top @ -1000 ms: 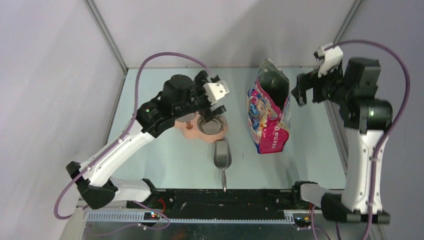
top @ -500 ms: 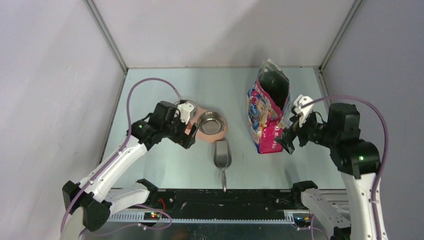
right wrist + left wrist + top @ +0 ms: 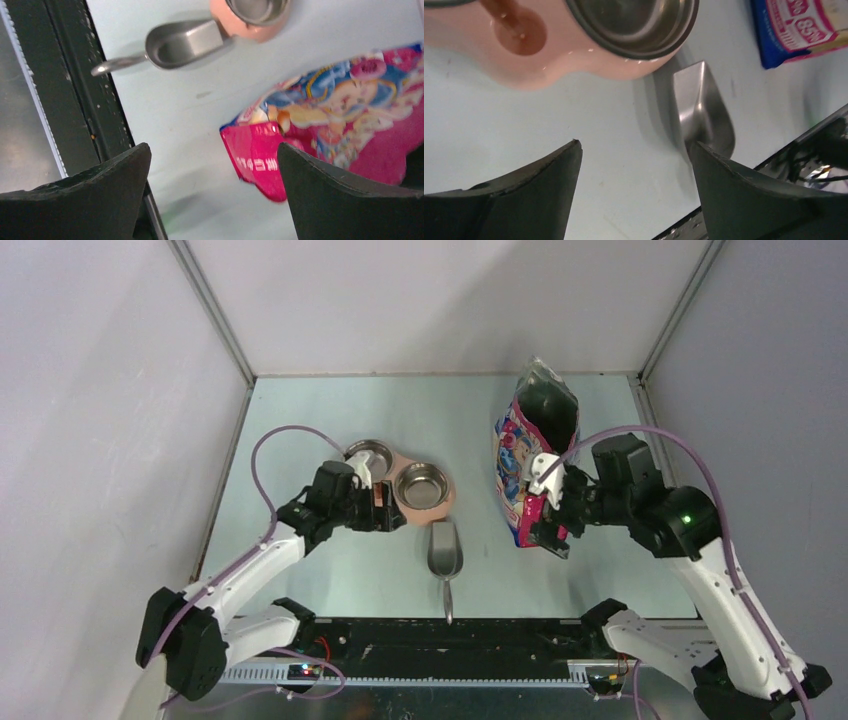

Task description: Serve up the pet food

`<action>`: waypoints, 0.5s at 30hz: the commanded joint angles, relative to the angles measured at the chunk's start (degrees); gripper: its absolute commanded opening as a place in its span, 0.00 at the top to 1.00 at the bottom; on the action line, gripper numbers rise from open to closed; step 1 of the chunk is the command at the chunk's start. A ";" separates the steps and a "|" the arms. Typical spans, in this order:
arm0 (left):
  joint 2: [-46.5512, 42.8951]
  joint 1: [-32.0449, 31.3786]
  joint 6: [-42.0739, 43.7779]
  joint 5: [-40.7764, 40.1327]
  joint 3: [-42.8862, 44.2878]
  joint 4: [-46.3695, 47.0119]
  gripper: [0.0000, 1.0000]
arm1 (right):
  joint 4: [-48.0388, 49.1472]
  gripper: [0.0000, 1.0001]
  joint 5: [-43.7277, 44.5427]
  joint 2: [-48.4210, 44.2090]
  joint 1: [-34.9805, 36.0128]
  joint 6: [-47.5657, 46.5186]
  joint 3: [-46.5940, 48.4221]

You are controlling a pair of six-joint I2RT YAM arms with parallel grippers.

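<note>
The pet food is hidden; no kibble shows in any view. The pink and blue printed bag [image 3: 538, 455] lies at the right with its dark mouth facing the back wall. A grey metal scoop [image 3: 445, 550] rests empty on the table, its handle towards the near edge. A pink feeder [image 3: 385, 502] holds two empty steel bowls [image 3: 421, 485]. My left gripper [image 3: 385, 515] hangs open and low at the feeder's front edge, left of the scoop [image 3: 701, 107]. My right gripper [image 3: 545, 528] stands open at the bag's near pink end [image 3: 260, 165], nothing held.
A black rail [image 3: 450, 635] runs along the near table edge, just past the scoop's handle. Grey walls close the left, back and right sides. Bare table lies between the scoop and the bag.
Both arms have come down. The left gripper dropped from above the bowls to the feeder's front edge. The right swung from the back right to the bag's near end.
</note>
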 commanded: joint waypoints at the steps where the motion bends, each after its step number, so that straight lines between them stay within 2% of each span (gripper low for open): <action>1: 1.80 -1.06 -11.54 0.22 -4.03 18.90 0.20 | -7.03 0.01 4.01 -3.85 -3.46 -1.35 3.59; 2: 2.29 -2.00 -10.66 -0.13 -4.56 20.27 0.23 | -6.45 0.00 6.70 -4.01 -4.67 3.71 3.74; 4: 4.05 -3.49 -9.59 -1.41 -5.05 20.85 0.32 | -5.62 0.00 19.22 -3.47 -6.59 8.25 3.23; 8: 6.11 -7.47 -7.29 -1.15 -5.12 22.40 0.37 | -5.07 0.00 33.28 -2.54 -11.18 5.79 -0.42; 11: 8.54 -9.80 -6.37 -1.81 -3.47 21.53 0.38 | -5.05 0.00 33.53 -4.70 -12.16 0.03 -5.28; 15: 13.12 -11.52 -6.60 -2.63 -0.83 20.74 0.44 | -3.15 0.00 24.50 -9.28 -13.03 0.84 -8.62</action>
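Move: From the left hand, the middle of the scoop lies about 10 cm to the right, 8 cm back and some 9 cm below. The near bowl of the feeder is around 8 cm ahead and 5 cm right, and the far-left bowl about 13 cm ahead and 5 cm left, both 6 or 7 cm below. From the right hand, the scoop is roughly 15 cm left, 3 cm back and 27 cm down. Bring the left gripper about 6 cm right towards the scoop, sinking some 3 cm, while its fingers close from nearly wide open to a little over half open, still holding nothing. Meanwhile swing the open right hand about 13 cm right, away from the scoop, edging slightly forward, then dropping 4–5 cm late as the wrist turns some 30 degrees clockwise. ##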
